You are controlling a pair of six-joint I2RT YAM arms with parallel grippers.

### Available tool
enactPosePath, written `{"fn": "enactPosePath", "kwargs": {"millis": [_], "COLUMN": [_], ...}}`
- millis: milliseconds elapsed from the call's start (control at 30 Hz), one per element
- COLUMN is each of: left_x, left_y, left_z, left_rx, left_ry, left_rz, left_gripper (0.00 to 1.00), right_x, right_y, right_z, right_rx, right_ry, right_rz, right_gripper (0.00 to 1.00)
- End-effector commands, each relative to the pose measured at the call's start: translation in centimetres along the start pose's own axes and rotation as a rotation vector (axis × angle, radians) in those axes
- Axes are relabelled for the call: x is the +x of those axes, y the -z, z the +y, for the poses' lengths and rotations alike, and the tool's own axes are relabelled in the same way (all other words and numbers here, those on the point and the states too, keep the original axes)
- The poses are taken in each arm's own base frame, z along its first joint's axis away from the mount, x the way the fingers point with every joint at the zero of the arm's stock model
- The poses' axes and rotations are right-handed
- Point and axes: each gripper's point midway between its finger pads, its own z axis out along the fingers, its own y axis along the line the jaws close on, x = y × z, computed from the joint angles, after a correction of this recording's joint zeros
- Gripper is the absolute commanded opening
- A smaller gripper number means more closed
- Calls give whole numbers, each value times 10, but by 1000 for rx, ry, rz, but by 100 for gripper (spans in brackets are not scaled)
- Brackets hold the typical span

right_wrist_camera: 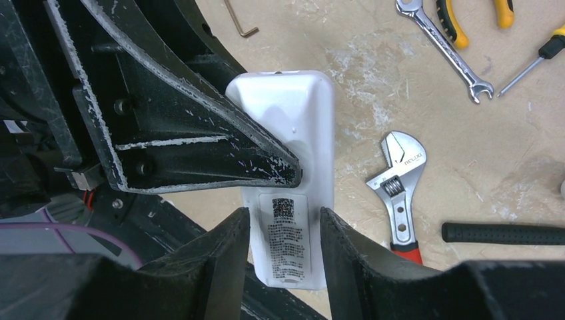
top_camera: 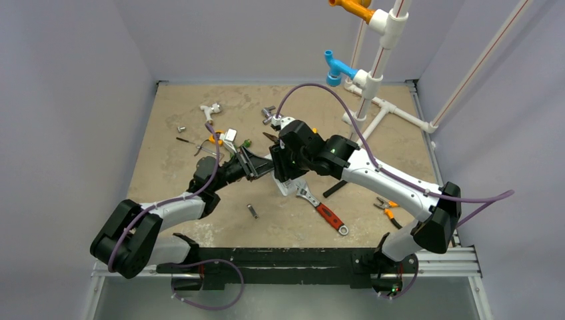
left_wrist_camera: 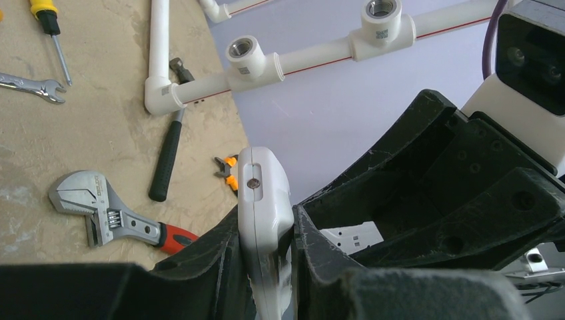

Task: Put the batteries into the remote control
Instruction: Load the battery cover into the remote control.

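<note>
My left gripper (left_wrist_camera: 265,221) is shut on the white remote control (left_wrist_camera: 263,200) and holds it edge-on above the table, a small screw showing in its narrow end. From the right wrist view its back (right_wrist_camera: 293,120) with the printed label faces the camera, and one left finger (right_wrist_camera: 200,153) lies across it. My right gripper (right_wrist_camera: 285,220) stands open just over the label end, its two jaws apart above the back face without clamping it. From above, both grippers meet at mid-table over the remote (top_camera: 286,187). The batteries are out of view.
A red-handled adjustable wrench (top_camera: 323,210) lies just right of the grippers, with a black-handled hammer (left_wrist_camera: 166,157) beyond it. A white pipe frame (top_camera: 373,100) stands at the back right. Orange pliers (top_camera: 386,207), a spanner (right_wrist_camera: 446,47) and a yellow screwdriver (left_wrist_camera: 46,20) are scattered about.
</note>
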Motion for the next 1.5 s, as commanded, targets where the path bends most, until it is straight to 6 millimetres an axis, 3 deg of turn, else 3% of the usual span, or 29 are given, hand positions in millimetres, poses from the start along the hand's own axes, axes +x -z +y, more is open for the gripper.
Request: {"fn": "enactPosePath", "kwargs": {"millis": [0,300,600,733,933,1467], "left_x": [-2,-3,-3,-4,-4,-5], "left_y": [0,0,0,0,0,-2], "left_z": [-28,-30,-34,-37,-42,-45], "left_rx": [104,108,119,125,133,128], "left_ry": [-45,-45,-50,-53,-59,-71], "left_rz": [-6,-7,-3,-2,5,16], "left_gripper": [0,0,0,0,0,0], "right_x": [-26,-42,-45,-40,-25,7], "right_y": [13,33,62,61,61,42], "right_z": [12,10,-19,-25,-14,-7], "right_rx": [-47,-59,-86,-208,-399,-495], "right_ry": [-15,-39,-168,-244,-267,-317], "right_rz": [-92,-216,-356,-361,-392,-332], "right_gripper": [46,59,62,61,65,66]}}
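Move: The right gripper's fingertips straddle the battery cover, already let go: it lies about 1 cm ahead, 1 cm left and 2 cm below on the back of the remote control. The wrench lies some 20 cm below the right hand, about 6 cm back and 11 cm right; the hammer handle is equally low, level and 17 cm right. From the left gripper, the cover sits roughly 4 cm back and 2 cm right, about level. Lift the right gripper clear of the cover, swinging up and to the right about 6 cm each way while opening the fingers wider. Then sink and draw back beside the remote, easing slightly left, and roll some 35 degrees so the fingers point flatter and leftward. Keep the left grip on the remote, raising it about 1 cm. ##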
